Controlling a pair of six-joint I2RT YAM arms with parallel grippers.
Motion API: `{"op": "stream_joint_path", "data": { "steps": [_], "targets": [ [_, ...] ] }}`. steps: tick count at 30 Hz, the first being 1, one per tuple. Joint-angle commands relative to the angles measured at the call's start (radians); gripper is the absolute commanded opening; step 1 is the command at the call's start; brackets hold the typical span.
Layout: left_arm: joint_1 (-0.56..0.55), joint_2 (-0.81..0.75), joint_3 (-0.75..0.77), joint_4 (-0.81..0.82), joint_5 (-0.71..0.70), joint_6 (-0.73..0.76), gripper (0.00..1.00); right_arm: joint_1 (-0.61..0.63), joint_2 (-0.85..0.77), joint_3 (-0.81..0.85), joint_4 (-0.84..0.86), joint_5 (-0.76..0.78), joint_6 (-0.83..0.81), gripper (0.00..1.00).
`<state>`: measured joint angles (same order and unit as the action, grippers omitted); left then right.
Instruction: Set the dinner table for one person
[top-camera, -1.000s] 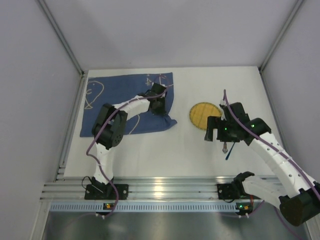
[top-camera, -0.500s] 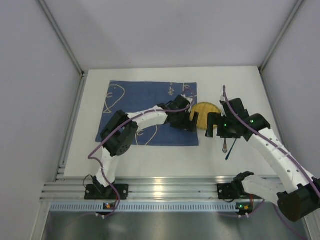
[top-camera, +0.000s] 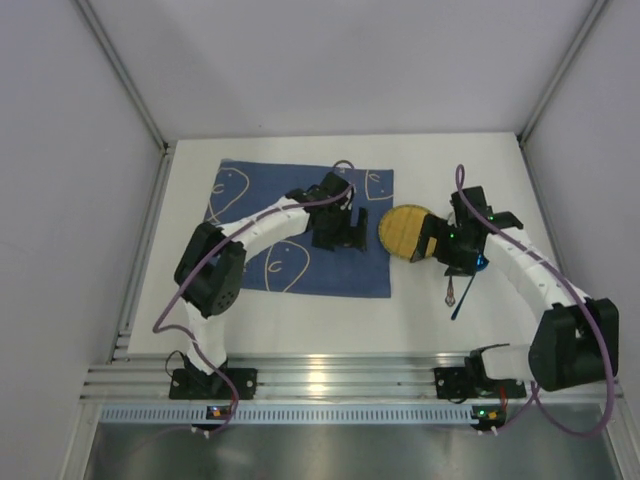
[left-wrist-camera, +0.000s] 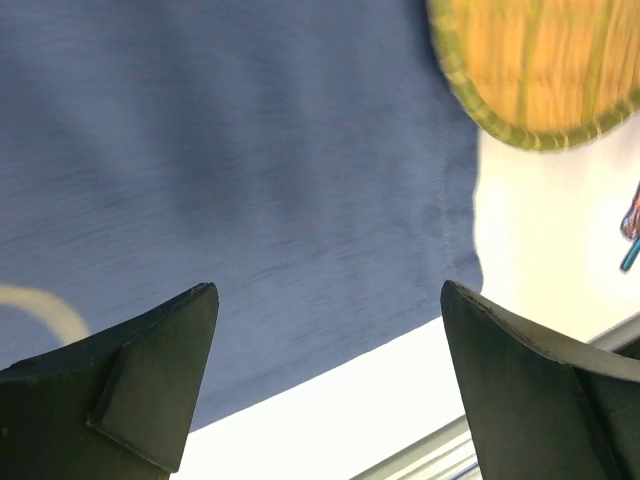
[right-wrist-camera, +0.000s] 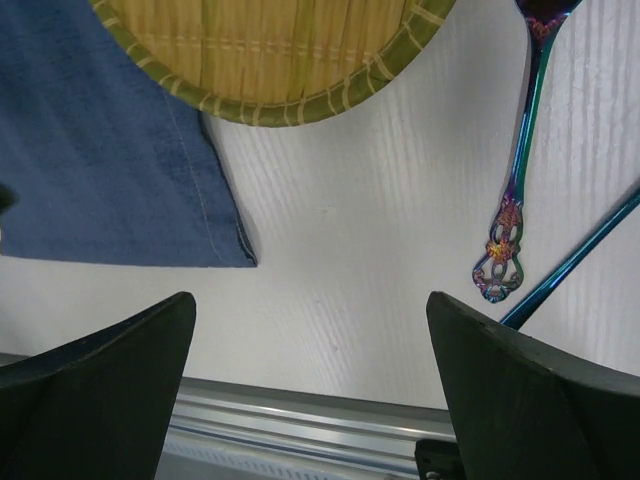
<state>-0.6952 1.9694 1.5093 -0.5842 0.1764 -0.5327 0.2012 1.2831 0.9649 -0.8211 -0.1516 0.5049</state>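
The white dinner table (top-camera: 300, 325) bears a blue patterned mat (top-camera: 270, 200) lying flat left of centre. A round yellow woven-look plate (top-camera: 400, 232) sits just off the mat's right edge. My left gripper (top-camera: 342, 232) hovers open and empty over the mat's right part; its wrist view shows the mat (left-wrist-camera: 220, 170), the plate's rim (left-wrist-camera: 540, 70) and bare table (left-wrist-camera: 400, 400) between the fingers (left-wrist-camera: 150, 380). My right gripper (top-camera: 447, 250) is open and empty just right of the plate (right-wrist-camera: 270, 50), above bare table (right-wrist-camera: 350, 250).
An iridescent spoon (top-camera: 452, 290) and a thin blue stick (top-camera: 463, 303) lie right of the plate, near my right gripper; both show in the right wrist view, spoon (right-wrist-camera: 515, 190), stick (right-wrist-camera: 575, 260). A metal rail (top-camera: 320, 380) runs along the near edge. Grey walls stand close on three sides.
The mat slid right with my left gripper and now lies flat beside the plate. The left gripper has let go and drawn back left. My right gripper shifted slightly right.
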Motion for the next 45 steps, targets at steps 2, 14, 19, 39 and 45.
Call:
{"op": "stream_joint_path", "data": {
  "steps": [2,14,19,39,45],
  "targets": [
    [0.095,-0.179,-0.064,-0.085,-0.132,0.014,0.98,-0.031,0.131,0.006,0.122,-0.045,0.095,1.0],
    [0.284,-0.303,-0.42,-0.016,-0.147,0.019,0.98,-0.063,0.33,0.011,0.292,-0.023,0.267,0.96],
    [0.299,-0.299,-0.481,0.004,-0.123,0.007,0.98,-0.063,0.375,0.009,0.361,0.04,0.314,0.87],
    [0.28,-0.242,-0.541,0.023,0.087,-0.009,0.97,-0.066,0.332,0.008,0.447,0.236,0.232,0.0],
    [0.263,-0.219,-0.482,0.006,0.201,0.017,0.97,-0.063,0.22,0.061,0.396,0.262,0.187,0.0]
  ]
}}
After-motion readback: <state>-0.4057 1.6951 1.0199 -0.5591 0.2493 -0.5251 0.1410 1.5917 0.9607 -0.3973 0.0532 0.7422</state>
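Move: The woven plate's middle lies about 11 cm ahead of the right hand, 5 cm to its left and 9 cm below. From the right hand, the fork is 5 cm right and 1 cm ahead, the spoon 9 cm right and 3 cm back, and the small bowl 14 cm ahead and 7 cm right. The blue cloth's middle is some 11 cm left of the left hand, 5 cm ahead and 6 cm below; from that hand the plate is about 17 cm right and 4 cm ahead. Forward and down goes the right hand, some 10 cm out to the plate's right rim, turning clockwise; its fingers close and pinch the rim, then begin to rise. The left hand, fingers wide open, hops about 18 cm left over the blue cloth, comes down on its near part, then drags slowly back to the right, smoothing it. ##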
